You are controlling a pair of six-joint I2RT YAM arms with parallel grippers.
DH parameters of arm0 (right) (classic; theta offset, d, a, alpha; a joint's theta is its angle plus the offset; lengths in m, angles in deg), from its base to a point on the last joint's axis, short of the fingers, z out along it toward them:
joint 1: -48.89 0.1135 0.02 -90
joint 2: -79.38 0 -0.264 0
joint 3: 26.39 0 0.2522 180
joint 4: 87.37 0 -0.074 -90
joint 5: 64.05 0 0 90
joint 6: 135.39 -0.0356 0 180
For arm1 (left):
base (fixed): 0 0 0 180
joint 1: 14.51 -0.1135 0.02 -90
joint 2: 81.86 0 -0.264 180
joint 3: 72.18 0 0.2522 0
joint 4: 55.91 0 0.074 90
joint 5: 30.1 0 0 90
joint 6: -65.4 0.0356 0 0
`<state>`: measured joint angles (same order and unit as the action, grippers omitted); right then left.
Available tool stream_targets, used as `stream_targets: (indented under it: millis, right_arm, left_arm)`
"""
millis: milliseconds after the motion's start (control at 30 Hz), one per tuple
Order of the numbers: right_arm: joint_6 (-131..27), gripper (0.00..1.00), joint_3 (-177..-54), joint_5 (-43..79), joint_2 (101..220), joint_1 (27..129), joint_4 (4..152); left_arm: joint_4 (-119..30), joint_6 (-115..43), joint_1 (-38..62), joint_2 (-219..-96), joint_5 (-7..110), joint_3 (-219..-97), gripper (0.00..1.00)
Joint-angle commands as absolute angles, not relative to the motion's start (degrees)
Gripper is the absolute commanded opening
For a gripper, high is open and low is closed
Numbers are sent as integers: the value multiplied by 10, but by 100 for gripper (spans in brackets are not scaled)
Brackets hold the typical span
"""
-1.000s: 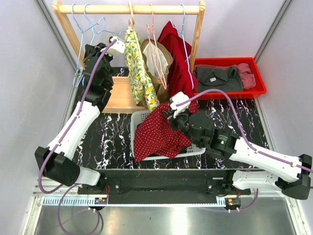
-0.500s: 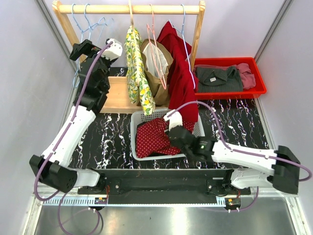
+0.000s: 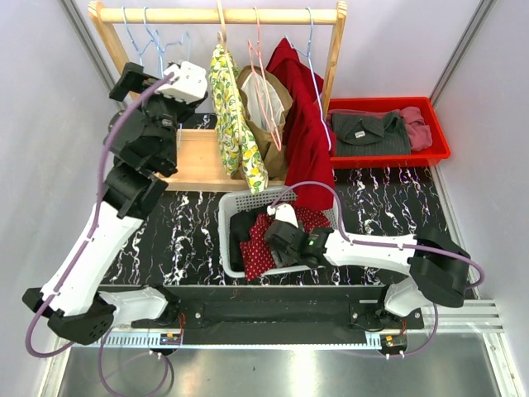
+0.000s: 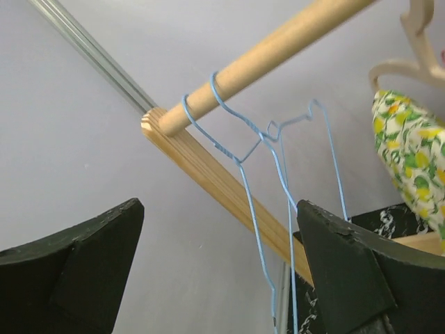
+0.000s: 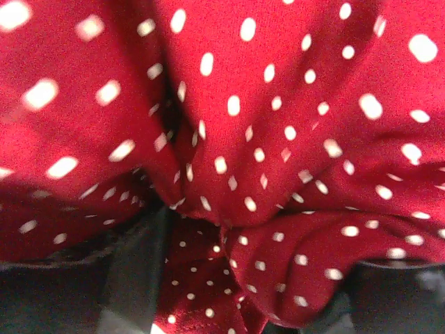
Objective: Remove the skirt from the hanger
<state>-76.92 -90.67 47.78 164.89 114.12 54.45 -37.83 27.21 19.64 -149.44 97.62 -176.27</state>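
Observation:
The red skirt with white dots (image 3: 254, 246) lies bunched inside the white basket (image 3: 226, 208), off any hanger. My right gripper (image 3: 273, 242) is pushed down into it. In the right wrist view the skirt (image 5: 278, 139) fills the frame, and my right gripper (image 5: 257, 292) has its fingers (image 5: 132, 278) standing apart with folds of cloth between them. My left gripper (image 3: 132, 83) is up at the rack's left end, open. In the left wrist view bare blue wire hangers (image 4: 266, 133) hang from the wooden rod (image 4: 278, 42) just beyond my left gripper (image 4: 219, 278), untouched.
On the rod (image 3: 248, 15) hang a lemon-print garment (image 3: 231, 116), a beige one (image 3: 266, 112) and a dark red one (image 3: 302, 116). A red bin (image 3: 438, 153) with folded clothes sits at the back right. The rack's wooden base (image 3: 198, 169) lies behind the basket.
My right arm brought the skirt down into the basket and its jaws parted. My left gripper opened and rose higher, off the hanger.

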Motion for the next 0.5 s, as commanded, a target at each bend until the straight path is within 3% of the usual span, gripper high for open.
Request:
stream_targets:
  millis: [0,167,233,467]
  right_arm:
    - [-801,77,-902,394,1654,1146,468]
    - [-810,88,-920,481,1530,1161,431]
    - [-783,100,-931,515,1446,1165,436]
    - [-717,100,-1049,523,1369,1166,386]
  left_arm:
    - [-330,201,226,-1518,979,-1829,99]
    - [-278,130,274,-1600,980,-1911,99]
    - [-246,90,281,-1628,980,-1948,99]
    - [-211,7,281,-1713,991,-2000,99]
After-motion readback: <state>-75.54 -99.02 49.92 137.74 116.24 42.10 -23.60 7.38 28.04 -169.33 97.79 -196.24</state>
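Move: The left hand, empty and open, has the lemon skirt's hanger about 10 cm ahead and 13 cm to its right, its neck some 7 cm lower. The emptied blue hangers hang 9 cm ahead and 6 cm left; the pink hangers are 10 cm ahead, 19 cm right, both about 8 cm lower. The right hand's half-open fingers are in the dotted skirt, its middle right at them; the black skirt lies some 9 cm left and level fore and aft, 3 cm lower. The right fingers, already opening, spread fully and come free of the dotted skirt, easing back and a touch left-to-right before rising about 17 cm straight off the basket. Meanwhile the left hand, open and touching nothing, swings some 12 cm right past the blue hangers towards the lemon skirt's hanger, lifting slightly at first, then dipping and reaching forward as the wrist tips down and turns clockwise. ##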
